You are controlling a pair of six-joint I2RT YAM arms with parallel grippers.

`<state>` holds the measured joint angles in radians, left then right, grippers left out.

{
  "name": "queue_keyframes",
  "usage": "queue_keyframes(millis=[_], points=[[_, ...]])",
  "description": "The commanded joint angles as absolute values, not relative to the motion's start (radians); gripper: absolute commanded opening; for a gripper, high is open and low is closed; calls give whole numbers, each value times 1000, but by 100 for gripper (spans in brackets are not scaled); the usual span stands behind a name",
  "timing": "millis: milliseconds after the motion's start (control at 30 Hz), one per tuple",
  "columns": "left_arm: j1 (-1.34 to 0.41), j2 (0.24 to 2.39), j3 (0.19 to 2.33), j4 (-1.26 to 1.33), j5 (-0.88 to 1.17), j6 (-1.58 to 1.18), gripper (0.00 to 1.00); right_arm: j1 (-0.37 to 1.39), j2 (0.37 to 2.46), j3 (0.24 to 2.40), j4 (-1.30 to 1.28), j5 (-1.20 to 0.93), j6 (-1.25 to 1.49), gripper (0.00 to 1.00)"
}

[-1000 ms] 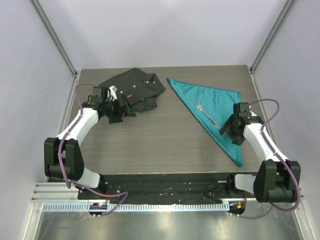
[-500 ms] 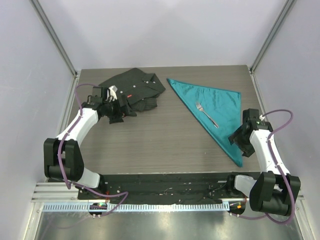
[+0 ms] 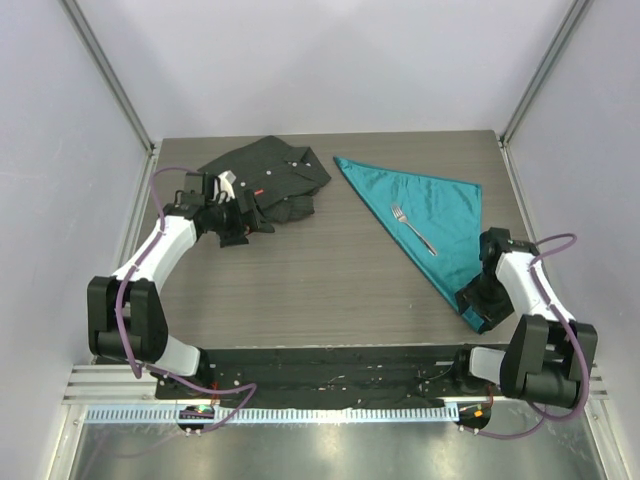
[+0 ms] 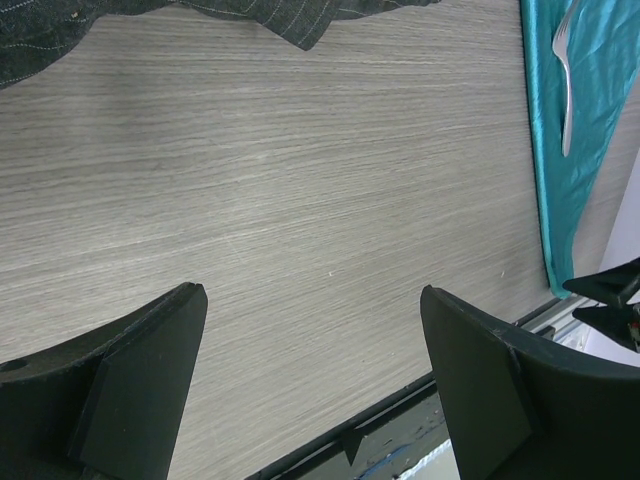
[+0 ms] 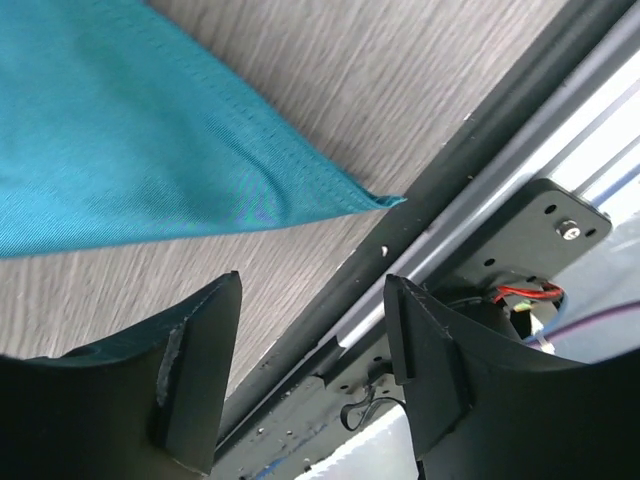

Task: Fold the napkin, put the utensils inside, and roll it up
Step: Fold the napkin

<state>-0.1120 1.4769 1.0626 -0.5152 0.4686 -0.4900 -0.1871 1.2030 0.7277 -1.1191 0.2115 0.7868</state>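
The teal napkin lies folded into a triangle on the right half of the table, one tip pointing at the near edge. A thin silver fork rests on it, lying diagonally. My right gripper hovers over the napkin's near tip; in the right wrist view its jaws stand open and empty, with the napkin tip just ahead of them. My left gripper is open over bare wood, next to the black shirt. The left wrist view shows the napkin and fork far off.
A black buttoned shirt lies crumpled at the back left, its hem showing in the left wrist view. The table's dark front rail runs right under the right gripper. Frame posts stand at the back corners.
My right arm has drawn back toward the near edge, moving its gripper from beside the fork to the napkin's near tip. The left arm, napkin and fork have not moved.
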Motion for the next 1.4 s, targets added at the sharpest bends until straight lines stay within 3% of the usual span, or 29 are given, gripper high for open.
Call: queue_keyframes(millis=[0, 900, 1100, 1367], points=[[-115, 1459, 1101, -515, 491, -488, 94, -207, 1287, 787, -1137, 255, 802, 63], [-117, 1505, 1117, -529, 512, -486, 93, -212, 1417, 796, -1081, 345, 821, 62], [-117, 1506, 1120, -531, 509, -482, 93, -212, 1442, 804, -1078, 350, 801, 53], [-115, 1512, 1121, -534, 512, -483, 93, -212, 1430, 798, -1062, 351, 767, 34]])
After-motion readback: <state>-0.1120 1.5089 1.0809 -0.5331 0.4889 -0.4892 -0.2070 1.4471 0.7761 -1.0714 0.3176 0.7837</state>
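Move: The napkin's near corner lies about 3 cm below the right hand, some 2 cm back and 2 cm to its right, with the table's front edge roughly 5 cm back of the hand, level with it sideways. The fork rests on the napkin about 20 cm ahead of the hand and 14 cm to its left. From the left hand, the corner is some 22 cm back, 53 cm to the right and 11 cm down. The napkin's near corner is what the right hand settles onto: it sinks first, then eases right more than down, about 2 cm each way in all, its downward-pointing fingertips swinging back some 10 degrees. Once low, the partly open fingers draw together towards the end, to a bit over half their gap, with the cloth between them just ahead of the tip. ##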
